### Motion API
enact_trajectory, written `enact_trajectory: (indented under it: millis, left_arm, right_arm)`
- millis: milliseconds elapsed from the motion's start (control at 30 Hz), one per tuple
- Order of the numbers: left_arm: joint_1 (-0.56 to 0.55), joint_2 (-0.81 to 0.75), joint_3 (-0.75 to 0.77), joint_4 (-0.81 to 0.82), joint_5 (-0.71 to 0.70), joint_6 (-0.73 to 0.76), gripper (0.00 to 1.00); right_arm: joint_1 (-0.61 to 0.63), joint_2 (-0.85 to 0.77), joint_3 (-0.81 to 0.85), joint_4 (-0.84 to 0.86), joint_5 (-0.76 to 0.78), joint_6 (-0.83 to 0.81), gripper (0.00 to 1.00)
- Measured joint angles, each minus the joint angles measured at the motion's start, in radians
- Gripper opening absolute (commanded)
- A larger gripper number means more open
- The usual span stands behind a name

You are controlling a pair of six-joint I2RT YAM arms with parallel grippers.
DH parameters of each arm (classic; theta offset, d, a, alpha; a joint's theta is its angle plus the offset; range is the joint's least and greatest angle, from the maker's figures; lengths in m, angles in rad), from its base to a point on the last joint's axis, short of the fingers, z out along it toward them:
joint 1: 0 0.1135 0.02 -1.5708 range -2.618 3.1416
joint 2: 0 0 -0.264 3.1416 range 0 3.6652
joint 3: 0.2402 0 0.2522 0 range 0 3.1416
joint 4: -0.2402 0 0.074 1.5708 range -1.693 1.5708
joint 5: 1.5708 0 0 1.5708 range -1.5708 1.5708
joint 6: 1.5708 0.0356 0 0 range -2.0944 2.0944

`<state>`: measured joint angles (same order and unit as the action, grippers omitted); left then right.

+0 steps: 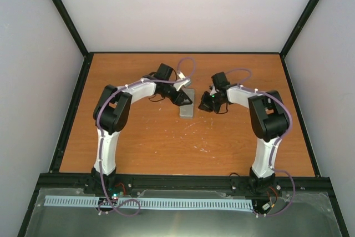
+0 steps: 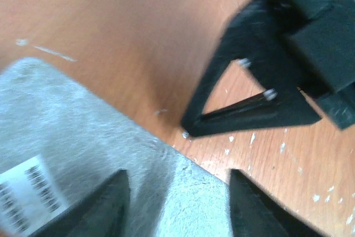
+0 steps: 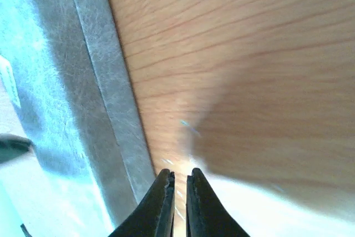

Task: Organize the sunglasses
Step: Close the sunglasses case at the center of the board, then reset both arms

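Note:
The sunglasses are hidden in every view. A grey rectangular case (image 1: pixel 187 109) lies closed on the wooden table, its textured lid filling the lower left of the left wrist view (image 2: pixel 83 131). My left gripper (image 1: pixel 183 97) hovers over the case's middle, its fingers spread open above the lid (image 2: pixel 177 180) with nothing between them. My right gripper (image 1: pixel 208 102) sits low just right of the case with its fingers pressed together and empty (image 3: pixel 180 177); the case's edge (image 3: pixel 105 81) runs along their left. The right gripper's black tip (image 2: pixel 189 128) also shows in the left wrist view.
A white barcode label (image 2: pixel 28 199) is stuck on the case lid. Bare wooden table (image 1: pixel 166 142) stretches toward the arm bases. Black frame rails (image 1: pixel 72 104) and pale walls bound the table at the sides and back.

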<state>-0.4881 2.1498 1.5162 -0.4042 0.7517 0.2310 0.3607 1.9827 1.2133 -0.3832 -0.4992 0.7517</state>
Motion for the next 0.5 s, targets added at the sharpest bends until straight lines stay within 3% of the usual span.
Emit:
enact_trajectory:
  millis: [33, 67, 133, 200, 233, 500]
  left_arm:
    - [0.009, -0.011, 0.003, -0.002, -0.007, -0.006, 0.78]
    - [0.019, -0.023, 0.005, -0.005, -0.012, -0.008, 0.94]
    - [0.055, -0.064, 0.019, -0.015, -0.027, -0.022, 0.99]
    - [0.097, -0.113, 0.041, -0.015, -0.054, -0.036, 1.0]
    - [0.118, -0.142, 0.052, -0.014, -0.073, -0.042, 1.0]
    - [0.262, -0.38, 0.029, 0.087, -0.304, -0.196, 0.99]
  right_arm:
    - [-0.015, -0.021, -0.01, -0.019, 0.009, -0.01, 0.18]
    - [-0.035, -0.049, -0.019, -0.042, 0.021, -0.023, 0.29]
    - [-0.09, -0.119, -0.025, -0.095, 0.055, -0.057, 0.56]
    - [-0.145, -0.193, -0.024, -0.13, 0.09, -0.097, 0.95]
    - [-0.172, -0.23, -0.019, -0.148, 0.108, -0.118, 1.0]
    - [-0.244, -0.399, 0.006, -0.23, 0.28, -0.318, 1.0]
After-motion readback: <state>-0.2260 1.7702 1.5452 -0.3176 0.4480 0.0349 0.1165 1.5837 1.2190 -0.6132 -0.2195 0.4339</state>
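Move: The closed case stands lengthwise across the middle of the otherwise bare board. Its middle is roughly level with the left hand, about 1 cm to that hand's left and some 4 cm below it. From the right hand the case's middle lies about 6 cm to the left and 1 cm farther out, at about the same height. No loose thing stands near either hand. Up and apart, both hands quickly draw away from the closed case. The left climbs nearly 20 cm while swinging about 15 cm left and 10 cm forward, turning counter-clockwise so its fingers swing forward; the right backs off to the right and rises, its fingers tilting forward. Both grippers open wide on the way. ##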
